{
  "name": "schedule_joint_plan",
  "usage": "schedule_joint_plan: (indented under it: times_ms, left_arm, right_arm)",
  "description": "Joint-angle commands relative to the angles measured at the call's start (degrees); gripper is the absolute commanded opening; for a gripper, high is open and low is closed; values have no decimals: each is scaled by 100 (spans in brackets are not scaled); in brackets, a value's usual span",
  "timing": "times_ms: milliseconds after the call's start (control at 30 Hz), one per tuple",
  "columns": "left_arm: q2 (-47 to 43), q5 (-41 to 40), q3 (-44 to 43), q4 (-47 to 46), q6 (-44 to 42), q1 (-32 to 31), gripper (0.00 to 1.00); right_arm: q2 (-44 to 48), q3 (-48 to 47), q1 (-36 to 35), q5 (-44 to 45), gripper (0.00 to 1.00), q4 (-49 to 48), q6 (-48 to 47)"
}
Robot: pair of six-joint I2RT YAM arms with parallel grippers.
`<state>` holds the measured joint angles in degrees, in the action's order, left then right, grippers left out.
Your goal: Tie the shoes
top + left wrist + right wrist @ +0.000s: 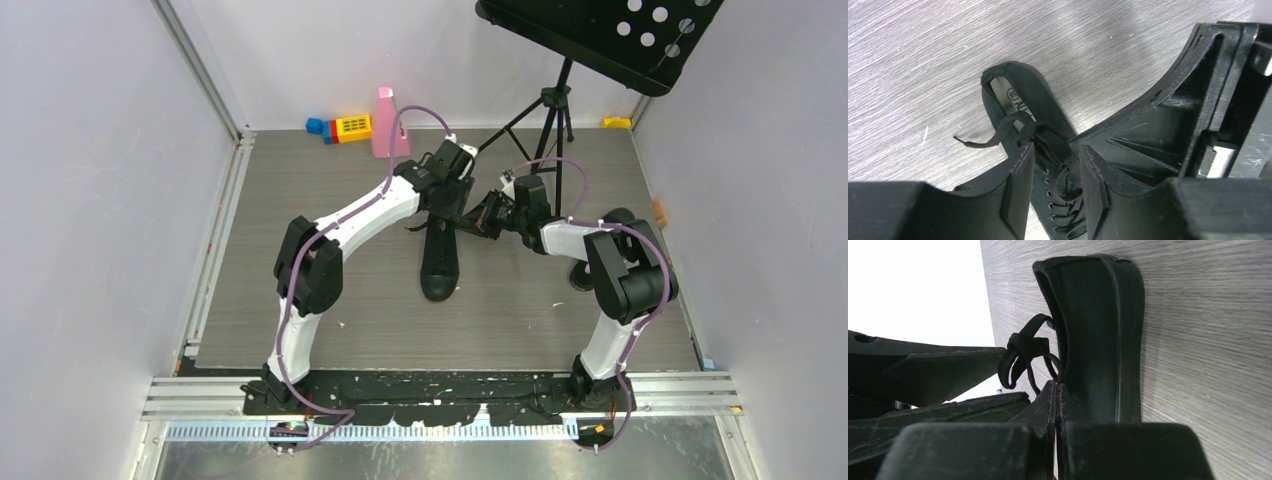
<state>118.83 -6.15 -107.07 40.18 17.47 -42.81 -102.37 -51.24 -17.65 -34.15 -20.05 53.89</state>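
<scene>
One black shoe (440, 262) lies mid-table, toe toward the arms' bases. My left gripper (447, 203) hovers over its lace area. In the left wrist view the left gripper (1057, 148) is open, with the crossed laces (1060, 150) in the gap between its fingers, and a loose lace end (982, 143) trails to the left over the table. My right gripper (480, 216) sits at the shoe's right side by the heel. In the right wrist view the right gripper (1056, 385) is shut, a thin lace strand (1052, 366) runs into its tips, and a lace loop (1020, 352) hangs beside the shoe (1098, 330).
A black music stand (600, 40) on a tripod (545, 120) stands at the back right. A pink bottle (388, 125) and yellow (352, 127) and blue (315, 125) toy blocks sit along the back edge. Walls close in left and right.
</scene>
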Motion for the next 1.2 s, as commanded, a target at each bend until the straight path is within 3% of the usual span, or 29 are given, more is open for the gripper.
schedule_joint_plan:
  times_ms: [0, 100, 233, 367, 600, 1167]
  left_arm:
    - [15, -221, -305, 103, -129, -44, 39]
    - [45, -246, -339, 116, -154, -46, 29]
    - [25, -231, -389, 181, -165, -44, 9]
    - [-120, -165, -379, 244, -230, -44, 0]
    - [-480, 755, 75, 149, -77, 182, 0]
    - [-1459, 3496, 2457, -1665, 577, 1324, 0]
  right_arm:
    - [215, -246, -37, 13, 0, -84, -108]
    - [211, -244, -37, 11, 0, -81, -107]
    - [216, -246, -37, 20, 0, -65, -138]
    - [226, -246, -37, 76, 0, -19, -183]
    - [363, -165, -37, 355, 0, 123, -331]
    - [654, 243, -391, 854, 0, 423, -683]
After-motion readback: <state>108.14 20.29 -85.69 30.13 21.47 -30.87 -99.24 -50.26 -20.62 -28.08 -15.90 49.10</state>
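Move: The left hand's half-open fingers straddle a strand of the lace loop, about 1 cm ahead of and 1 cm below its hand point. The shoe's middle lies some 5 cm back and 8 cm below, 1 cm to the left, and the loose lace end hangs about 8 cm to the left, level with the hand, 5 cm lower. From the right hand, already shut on lace, that strand is about 2 cm ahead, 3 cm left and 3 cm up; the shoe's middle is 5 cm back, 4 cm left, 4 cm below. Almost in place, the left hand shuts its fingers fully and pinches the lace strand at the knot, then draws it about 5 cm to the left and some 3 cm back, sinking slightly, while the wrist turns some 25 degrees so that the fingers point more to the right and less forward. The right hand keeps its own pinch on the lace at the shoe's right side and stays within about a centimetre of its place as the counter-hold, tilting a little and easing slightly back only at the end. ##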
